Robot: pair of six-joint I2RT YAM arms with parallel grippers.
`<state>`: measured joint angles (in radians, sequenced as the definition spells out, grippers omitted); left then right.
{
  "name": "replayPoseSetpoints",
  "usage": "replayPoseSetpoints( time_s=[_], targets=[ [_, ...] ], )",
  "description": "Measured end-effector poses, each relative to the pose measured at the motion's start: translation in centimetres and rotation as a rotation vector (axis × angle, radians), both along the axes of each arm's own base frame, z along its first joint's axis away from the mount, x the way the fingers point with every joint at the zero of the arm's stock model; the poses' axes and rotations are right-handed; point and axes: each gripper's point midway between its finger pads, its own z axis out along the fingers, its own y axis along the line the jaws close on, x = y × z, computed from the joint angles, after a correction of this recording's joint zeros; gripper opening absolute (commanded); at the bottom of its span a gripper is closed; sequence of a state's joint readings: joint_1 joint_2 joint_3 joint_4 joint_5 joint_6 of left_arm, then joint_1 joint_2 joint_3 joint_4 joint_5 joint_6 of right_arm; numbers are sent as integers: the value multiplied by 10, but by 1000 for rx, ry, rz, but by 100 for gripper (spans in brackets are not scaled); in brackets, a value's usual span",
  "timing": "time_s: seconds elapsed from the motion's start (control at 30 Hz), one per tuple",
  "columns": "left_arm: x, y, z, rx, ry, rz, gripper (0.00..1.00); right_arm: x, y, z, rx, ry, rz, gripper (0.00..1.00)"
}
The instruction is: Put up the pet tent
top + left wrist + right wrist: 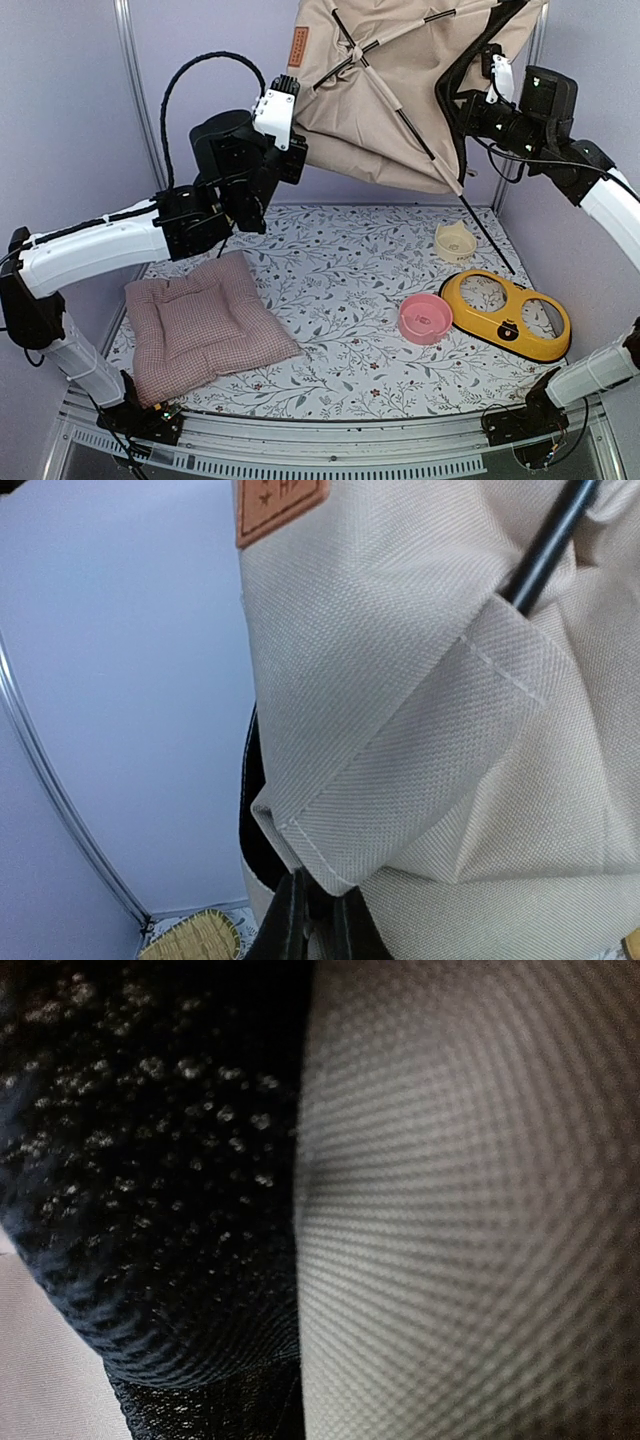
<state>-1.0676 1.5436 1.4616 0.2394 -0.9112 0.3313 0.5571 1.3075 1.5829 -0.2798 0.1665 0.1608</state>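
The pet tent [390,90], beige fabric crossed by thin black poles, hangs in the air above the back of the table between my two arms. Its brown label [298,46] sits near the left edge. My left gripper [288,85] is up at that edge. In the left wrist view its fingers [290,925] are shut on a tent pole, just where it comes out of its stitched fabric sleeve, below the label [280,505]. My right gripper [468,103] is shut on the tent's black-trimmed right side. Black and beige cloth [460,1200] fills the right wrist view and hides the fingers.
A pink checked cushion [205,325] lies front left on the floral mat [340,270]. A pink bowl [425,317], a yellow double-bowl feeder [507,312] and a small cream bowl [455,241] stand at the right. One tent pole reaches down to near the cream bowl. A woven straw item [190,938] shows below the left gripper.
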Motion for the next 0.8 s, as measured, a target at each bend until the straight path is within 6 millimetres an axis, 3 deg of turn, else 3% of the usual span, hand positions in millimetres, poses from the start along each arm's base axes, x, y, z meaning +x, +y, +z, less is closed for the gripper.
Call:
replayPoseSetpoints(
  time_s=[0.13, 0.37, 0.53, 0.67, 0.8],
  targets=[
    [8, -3, 16, -71, 23, 30, 0, 20, 6, 12, -31, -34, -19, 3],
    [24, -12, 38, -178, 41, 65, 0, 44, 10, 46, -78, -120, -62, 48],
    [40, -14, 46, -250, 34, 78, 0, 36, 3, 83, -74, -219, -81, 77],
    [58, -15, 38, -290, 54, 87, 0, 28, -1, 96, -81, -260, -84, 99],
    [72, -17, 28, -311, 74, 89, 0, 18, -6, 97, -91, -275, -82, 99]
  ],
)
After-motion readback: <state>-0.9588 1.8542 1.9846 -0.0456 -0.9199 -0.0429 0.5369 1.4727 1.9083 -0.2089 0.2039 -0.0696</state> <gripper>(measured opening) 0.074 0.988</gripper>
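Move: The right hand's shut fingers are up against the tent's black mesh band, its middle roughly 2 cm ahead, 1 cm left and 2 cm up. The pole crossing is some 18 cm to this hand's left, 6 cm ahead and 10 cm up. The left hand already pinches a tent corner at its fingertips. The mesh band lies some 28 cm to its right, 6 cm ahead and 7 cm up; the leather label is about 8 cm ahead, 1 cm left and 15 cm up. Keeping its pinch on the tent corner, the left hand lifts about 4 cm, then pushes on forward to some 7 cm while sinking a little, its left side rolling down nearly 20 degrees. The right hand, fingers shut at the mesh band, goes forward and up, then opens wide while climbing to about 10 cm, tips its fingers upward and eases back a few centimetres. ##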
